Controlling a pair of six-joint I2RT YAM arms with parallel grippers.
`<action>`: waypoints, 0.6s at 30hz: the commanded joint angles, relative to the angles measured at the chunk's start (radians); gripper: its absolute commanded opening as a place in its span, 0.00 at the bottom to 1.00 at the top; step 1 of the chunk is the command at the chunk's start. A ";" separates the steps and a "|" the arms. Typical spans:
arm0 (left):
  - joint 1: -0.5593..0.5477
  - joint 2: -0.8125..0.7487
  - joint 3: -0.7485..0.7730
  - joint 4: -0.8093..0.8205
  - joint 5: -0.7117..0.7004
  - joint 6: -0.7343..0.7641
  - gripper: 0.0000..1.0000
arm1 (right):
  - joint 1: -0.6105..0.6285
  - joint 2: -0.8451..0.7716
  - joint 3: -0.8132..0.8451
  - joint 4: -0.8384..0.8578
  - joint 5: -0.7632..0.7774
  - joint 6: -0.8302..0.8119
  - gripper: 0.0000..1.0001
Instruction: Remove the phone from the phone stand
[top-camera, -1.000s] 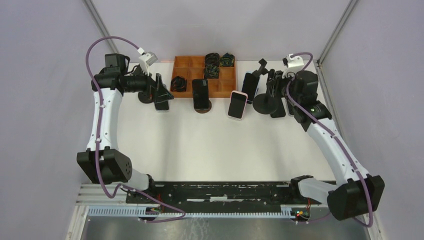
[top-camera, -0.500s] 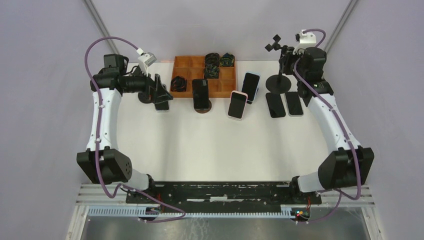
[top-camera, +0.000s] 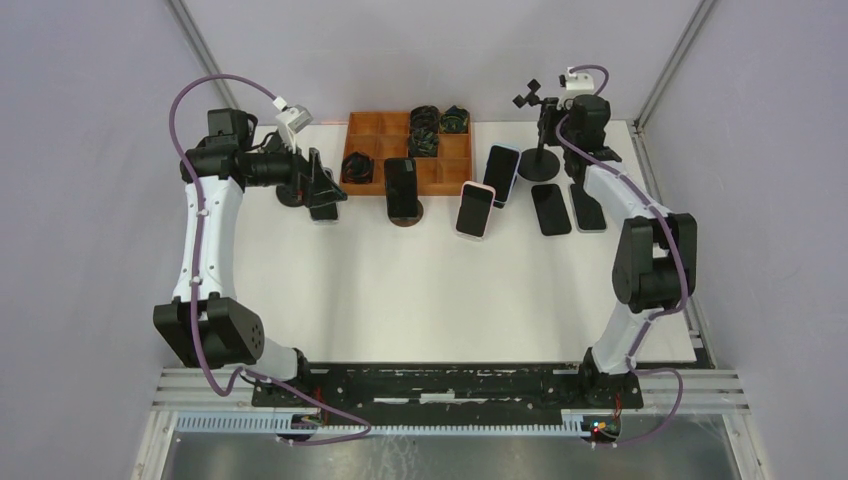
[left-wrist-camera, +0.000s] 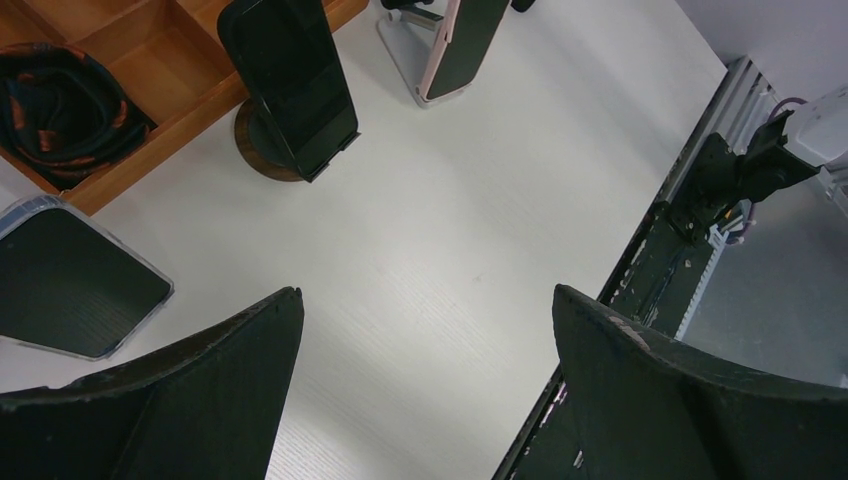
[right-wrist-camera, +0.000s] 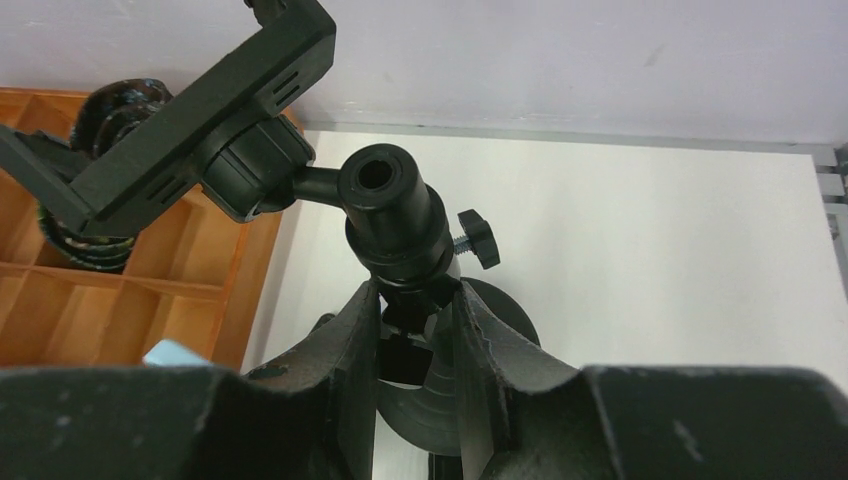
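Observation:
A black phone (top-camera: 402, 186) (left-wrist-camera: 290, 85) leans on a round dark phone stand (top-camera: 405, 215) in front of the wooden tray. A pink-edged phone (top-camera: 475, 210) (left-wrist-camera: 465, 40) rests on a white stand, and a blue-edged phone (top-camera: 502, 173) leans behind it. My left gripper (top-camera: 325, 188) (left-wrist-camera: 428, 295) hangs open and empty over the back left, beside a flat phone (left-wrist-camera: 70, 280). My right gripper (top-camera: 552, 128) (right-wrist-camera: 415, 290) is shut on the pole of an empty black clamp stand (top-camera: 543, 150) (right-wrist-camera: 390, 210) at the back right.
A wooden tray (top-camera: 455, 175) (left-wrist-camera: 150, 75) holding rolled-up dark cloths stands at the back centre. Two phones (top-camera: 550, 208) (top-camera: 588, 207) lie flat just in front of the clamp stand. A small black base (top-camera: 290, 195) sits by the left gripper. The back wall is close behind the right gripper.
My right arm has carried the empty clamp stand from over the two flat phones back toward the rear right corner. The left arm has not moved.

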 joint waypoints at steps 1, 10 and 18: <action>0.007 -0.001 0.016 -0.007 0.047 0.038 1.00 | -0.003 0.036 0.069 0.273 -0.001 -0.025 0.00; 0.012 0.009 -0.013 -0.001 0.057 0.055 1.00 | -0.004 0.146 0.108 0.403 0.016 -0.106 0.00; 0.021 0.018 -0.018 -0.001 0.065 0.059 1.00 | -0.015 0.228 0.100 0.385 0.008 -0.010 0.00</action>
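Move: The right hand already holds the empty phone stand by its pole. The clear spot near the far table edge lies about 7 cm ahead of it, 1 cm left and 22 cm below. One flat phone lies 10 cm back, in line with the hand, and another 9 cm back and 9 cm right. The blue-edged phone on its stand is 4 cm back, 12 cm left. From the left hand that spot is roughly 28 cm ahead and 50 cm right. Keeping its pinch on the pole of the empty stand, the right hand carries it forward about 5 cm and down some 4 cm, towards the clear spot by the far edge, beyond the flat phones. Most of the sinking comes first, then it runs nearly level, dipping again at the end as the fingertips tip up about 5 degrees. ##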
